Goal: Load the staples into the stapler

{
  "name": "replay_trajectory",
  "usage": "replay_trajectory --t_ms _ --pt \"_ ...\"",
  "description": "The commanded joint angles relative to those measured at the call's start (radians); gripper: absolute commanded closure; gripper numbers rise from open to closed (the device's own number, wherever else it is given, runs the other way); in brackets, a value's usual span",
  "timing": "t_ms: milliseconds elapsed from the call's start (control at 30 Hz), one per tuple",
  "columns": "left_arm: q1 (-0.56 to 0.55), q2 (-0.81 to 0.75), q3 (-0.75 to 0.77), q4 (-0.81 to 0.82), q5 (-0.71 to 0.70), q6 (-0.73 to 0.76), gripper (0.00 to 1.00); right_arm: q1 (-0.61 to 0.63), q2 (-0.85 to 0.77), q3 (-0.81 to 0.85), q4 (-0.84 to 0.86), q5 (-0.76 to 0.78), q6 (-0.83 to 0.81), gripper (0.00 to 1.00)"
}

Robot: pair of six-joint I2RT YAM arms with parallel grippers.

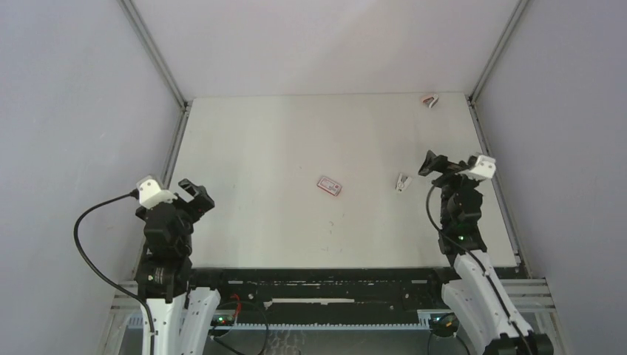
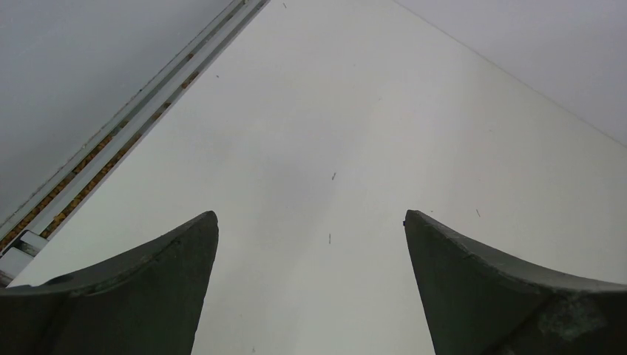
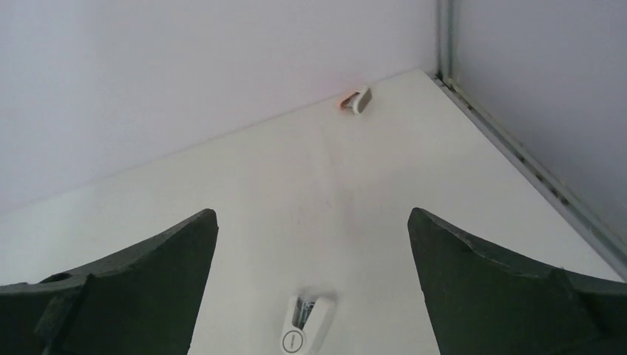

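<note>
The staples, a small flat pink-red box with a white label, lie flat near the middle of the table. To their right sits a small white stapler, seen low between the fingers in the right wrist view, its mouth slightly agape. My right gripper hovers open just right of the stapler, nothing between its fingers. At the near left, far from both things, my left gripper is open over bare table.
A tiny pink-and-white clip-like thing lies in the far right corner against the back wall. Grey walls with metal rails close in the white table on left, right and back. A few loose specks lie on the surface.
</note>
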State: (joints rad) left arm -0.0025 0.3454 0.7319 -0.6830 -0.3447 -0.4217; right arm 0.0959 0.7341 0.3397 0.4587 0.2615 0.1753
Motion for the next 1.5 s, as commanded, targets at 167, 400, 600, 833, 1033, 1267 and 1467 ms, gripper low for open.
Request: replay_trajectory --t_ms 167,400,600,833,1033,1267,1467 --pt "-0.002 0.127 0.075 0.049 0.093 0.037 0.00 -0.211 -0.167 0.064 -0.310 -0.217 0.342 0.00" --pt "-0.001 0.237 0.192 0.101 0.141 0.133 0.00 -0.219 0.144 0.325 -0.439 -0.297 0.231 0.03" --pt "-0.002 0.174 0.150 0.164 0.095 0.182 0.00 -0.223 0.555 0.682 -0.630 -0.277 0.198 0.13" --pt "0.006 0.140 0.104 0.179 0.101 0.190 0.00 -0.239 1.018 1.090 -0.723 -0.195 0.204 0.15" --pt "0.037 0.158 0.106 0.170 0.111 0.178 0.00 -0.250 1.324 1.400 -0.789 -0.165 0.265 0.19" --pt "0.069 0.157 0.102 0.176 0.127 0.164 0.00 -0.257 1.649 1.813 -0.902 -0.171 0.313 0.34" --pt "0.087 0.159 0.102 0.177 0.136 0.161 0.00 -0.264 1.801 1.960 -0.887 -0.206 0.366 0.44"
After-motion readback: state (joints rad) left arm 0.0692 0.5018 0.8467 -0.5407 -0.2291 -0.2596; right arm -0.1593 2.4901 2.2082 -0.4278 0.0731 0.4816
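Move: The far stapler, by the table's far edge, lies about 43 cm ahead of my right hand, 11 cm to its right and 21 cm below. The near stapler is some 7 cm ahead and 4 cm left, and the staple box about 6 cm ahead and 29 cm left, both some 22 cm down. From my left hand the far stapler lies roughly 55 cm ahead, 73 cm right and 23 cm below. After a short draw back and to the right, I send my right hand fast and far forward, over 30 cm, beyond the near stapler towards the far one, sinking about 15 cm and drifting right. I tip its fingers some 40 degrees down, roll its left side up and narrow them to just over half open, touching nothing. My empty left hand rises about 5 cm and goes slightly forward. ##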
